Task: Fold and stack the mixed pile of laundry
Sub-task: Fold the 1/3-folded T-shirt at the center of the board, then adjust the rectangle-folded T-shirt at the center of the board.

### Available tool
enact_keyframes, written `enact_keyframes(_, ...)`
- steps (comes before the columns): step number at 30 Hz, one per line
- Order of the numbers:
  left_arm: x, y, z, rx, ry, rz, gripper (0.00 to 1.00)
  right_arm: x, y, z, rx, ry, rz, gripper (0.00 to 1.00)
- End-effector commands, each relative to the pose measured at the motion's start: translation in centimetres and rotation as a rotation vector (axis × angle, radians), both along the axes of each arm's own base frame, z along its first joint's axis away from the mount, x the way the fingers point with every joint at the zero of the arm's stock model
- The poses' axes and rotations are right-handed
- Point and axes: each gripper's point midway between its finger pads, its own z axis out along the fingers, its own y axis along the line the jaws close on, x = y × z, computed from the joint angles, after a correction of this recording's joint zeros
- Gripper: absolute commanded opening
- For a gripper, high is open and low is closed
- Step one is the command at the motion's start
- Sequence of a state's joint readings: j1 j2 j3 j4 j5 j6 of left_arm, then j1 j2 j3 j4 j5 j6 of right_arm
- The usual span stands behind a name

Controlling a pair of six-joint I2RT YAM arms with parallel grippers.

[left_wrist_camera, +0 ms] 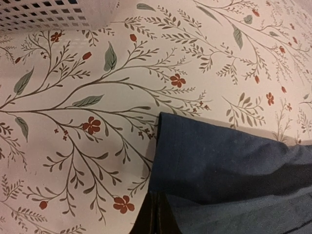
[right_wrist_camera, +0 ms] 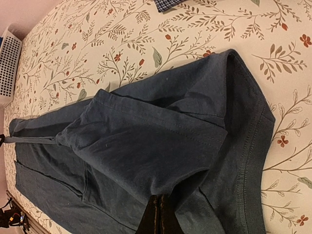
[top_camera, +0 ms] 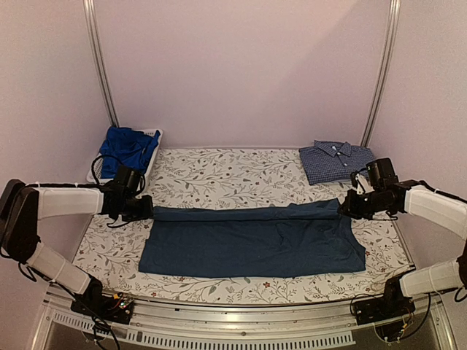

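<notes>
A dark navy T-shirt (top_camera: 252, 244) lies spread across the middle of the table, its far edge lifted and stretched taut between both grippers. My left gripper (top_camera: 148, 209) is shut on the shirt's far left corner (left_wrist_camera: 195, 161); its dark fingertips (left_wrist_camera: 157, 217) pinch the fabric. My right gripper (top_camera: 344, 206) is shut on the far right edge, fingertips (right_wrist_camera: 158, 217) closed on a fold of the navy T-shirt (right_wrist_camera: 146, 146). A bright royal-blue garment (top_camera: 125, 148) lies in the basket at back left. A blue checked collared shirt (top_camera: 334, 160) sits folded at back right.
The white mesh basket (top_camera: 155, 138) stands at the table's back left corner, its wall also showing as the basket (left_wrist_camera: 48, 14) in the left wrist view. A floral cloth (top_camera: 226, 175) covers the table. Metal posts rise behind.
</notes>
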State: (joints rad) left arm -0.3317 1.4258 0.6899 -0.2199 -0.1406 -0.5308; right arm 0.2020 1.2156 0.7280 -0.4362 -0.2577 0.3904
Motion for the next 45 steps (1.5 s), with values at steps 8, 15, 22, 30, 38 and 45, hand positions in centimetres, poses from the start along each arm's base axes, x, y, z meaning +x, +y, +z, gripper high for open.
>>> enact_keyframes(8,0.2,-0.7,-0.2,-0.003,0.042,-0.019,0.00,-1.9,0.3,-1.3,0.054,0.048,-0.033,0.00)
enact_keyframes(15,-0.1,-0.9,-0.3,0.003,0.053,-0.033,0.00,-2.5,0.1,-1.9,0.049,0.071,-0.048,0.00)
enact_keyframes(22,-0.8,-0.3,0.8,0.009,0.048,-0.016,0.22,-2.9,0.0,-1.6,0.052,0.093,-0.057,0.28)
enact_keyframes(30,1.2,-3.1,5.1,-0.083,-0.047,-0.128,0.39,0.4,-0.1,3.0,0.002,-0.062,-0.022,0.55)
enact_keyframes(38,3.2,-8.8,5.0,-0.154,-0.062,-0.300,0.44,5.8,0.6,1.4,-0.080,-0.044,0.046,0.55)
enact_keyframes(45,3.7,-12.2,4.3,-0.133,-0.039,-0.388,0.46,7.9,2.3,-1.7,-0.071,0.017,0.170,0.52)
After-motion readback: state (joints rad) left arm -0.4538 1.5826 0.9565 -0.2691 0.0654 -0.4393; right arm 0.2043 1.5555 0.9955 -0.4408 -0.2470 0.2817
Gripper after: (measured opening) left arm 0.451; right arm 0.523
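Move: The left hand holds the left end of the T-shirt's folded-over edge; its laying spot on the lower layer is about 1 cm back and 1 cm below, with the fold's left end some 6 cm ahead and the basket roughly 22 cm ahead, 6 cm left. For the right hand, holding the other end, the spot is about 3 cm back and 2 cm down; the fold's right end lies some 8 cm ahead, the checked shirt about 20 cm straight ahead. Back and down, both hands ease the held edge onto the T-shirt's lower layer, the right about 3 cm back, the left only about 1 cm, then open about halfway and let go. Both rise clear; the right then reaches some 9 cm forward towards the far fold, sinking again, while the left swings about 10 cm right along the fold and slightly forward, turning clockwise nearly 20 degrees. ##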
